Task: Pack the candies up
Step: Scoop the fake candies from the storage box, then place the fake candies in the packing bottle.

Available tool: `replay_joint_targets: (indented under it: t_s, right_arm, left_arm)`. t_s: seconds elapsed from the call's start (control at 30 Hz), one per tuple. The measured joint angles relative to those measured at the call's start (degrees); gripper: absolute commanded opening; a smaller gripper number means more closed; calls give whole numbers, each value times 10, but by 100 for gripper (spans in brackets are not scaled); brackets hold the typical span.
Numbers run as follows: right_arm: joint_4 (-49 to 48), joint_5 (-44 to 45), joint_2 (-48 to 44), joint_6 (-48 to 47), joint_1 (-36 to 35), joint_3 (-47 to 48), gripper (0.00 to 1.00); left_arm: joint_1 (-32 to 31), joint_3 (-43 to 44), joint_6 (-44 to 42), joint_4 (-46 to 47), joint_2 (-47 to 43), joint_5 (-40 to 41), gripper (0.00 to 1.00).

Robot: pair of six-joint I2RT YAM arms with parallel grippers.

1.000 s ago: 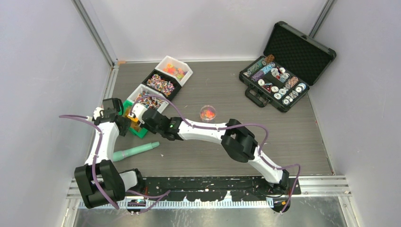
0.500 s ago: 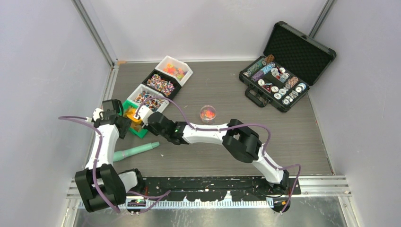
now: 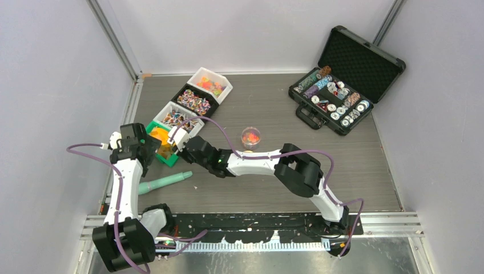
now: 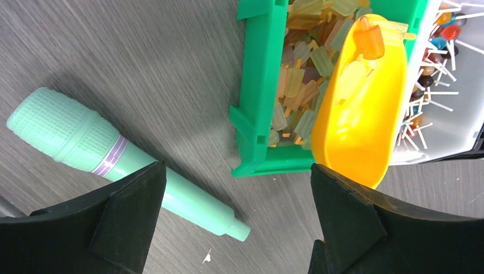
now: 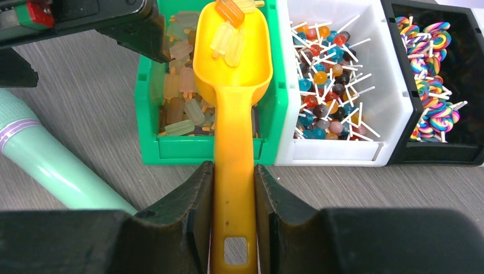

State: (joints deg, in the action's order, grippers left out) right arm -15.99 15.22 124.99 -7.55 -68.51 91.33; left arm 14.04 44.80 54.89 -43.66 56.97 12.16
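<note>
My right gripper [image 5: 233, 222] is shut on the handle of the orange scoop [image 5: 233, 63]. The scoop's bowl hovers over the green bin [image 5: 205, 149] and carries a few pale yellow and orange candies [image 5: 227, 35]. More golden candies [image 4: 297, 85] fill that bin. My left gripper [image 4: 237, 222] stands wide open above the table, just in front of the green bin [image 4: 257, 114], with nothing between its fingers. From above, the left gripper [image 3: 142, 149] sits left of the bin and the right gripper [image 3: 176, 141] right of it. A small clear cup [image 3: 250, 136] of orange-red candies stands mid-table.
A mint-green tube [image 3: 162, 181] lies on the table near the left arm. Beyond the green bin stand a white bin of lollipops [image 5: 331, 74], a black bin of striped swirl candies [image 5: 434, 85] and another white bin [image 3: 210, 84]. An open black chip case [image 3: 337, 97] sits far right.
My left gripper has opened wide and drawn back a little from the green bin. The right arm has shifted slightly, keeping the scoop over the bin.
</note>
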Motion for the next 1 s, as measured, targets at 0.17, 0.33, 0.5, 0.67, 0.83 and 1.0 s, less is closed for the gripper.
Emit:
replay_joint_targets:
  t_s: [0.17,0.33,0.5,0.67,0.83,1.0]
  right_arm:
    - [-43,-8,-21,-5,0,-44,0]
    - [-82,-19,-39,-13,0,-88,0]
    - [-114,-29,-46,-19,0,-118,0]
    - [-135,-31,-61,-26,0,-146,0]
    - [-163,-29,-89,-31,0,-176,0]
    - [-186,-21,-120,-40,0,-203,0]
  left_arm:
    - [-5,19,-14,-27,-1,1,100]
    - [-9,40,-23,-34,-7,-5,100]
    - [-9,48,-35,-35,-9,-40,100]
    - [-16,75,-39,-60,-10,-59,100]
    - [-24,135,-40,-92,-9,-84,100]
    - [-31,174,-42,-114,-11,-95,100]
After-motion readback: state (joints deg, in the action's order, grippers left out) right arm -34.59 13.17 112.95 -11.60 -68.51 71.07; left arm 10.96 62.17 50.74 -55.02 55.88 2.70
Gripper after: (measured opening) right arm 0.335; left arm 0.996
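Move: The jar, the storage box, stands about 25 cm to the right of the right hand, some 4 cm farther out and 9 cm lower, with the gold lid about 8 cm nearer the base than it. The green bin's middle is some 6 cm left and 3 cm ahead of the right hand; the stick-candy tray is about 11 cm ahead and 1 cm left. From the left hand the jar is some 38 cm right, 6 cm ahead and 8 cm lower. Rightwards and slightly back, nearly level at first and then rising, the right hand carries the loaded scoop about 5 cm off the green bin towards the jar and ends some 3.5 cm higher, its grip kept on the handle and its fingers tipping up roughly 10 degrees. The left hand, empty and wide open, rises and shifts a little right while turning slightly clockwise. ##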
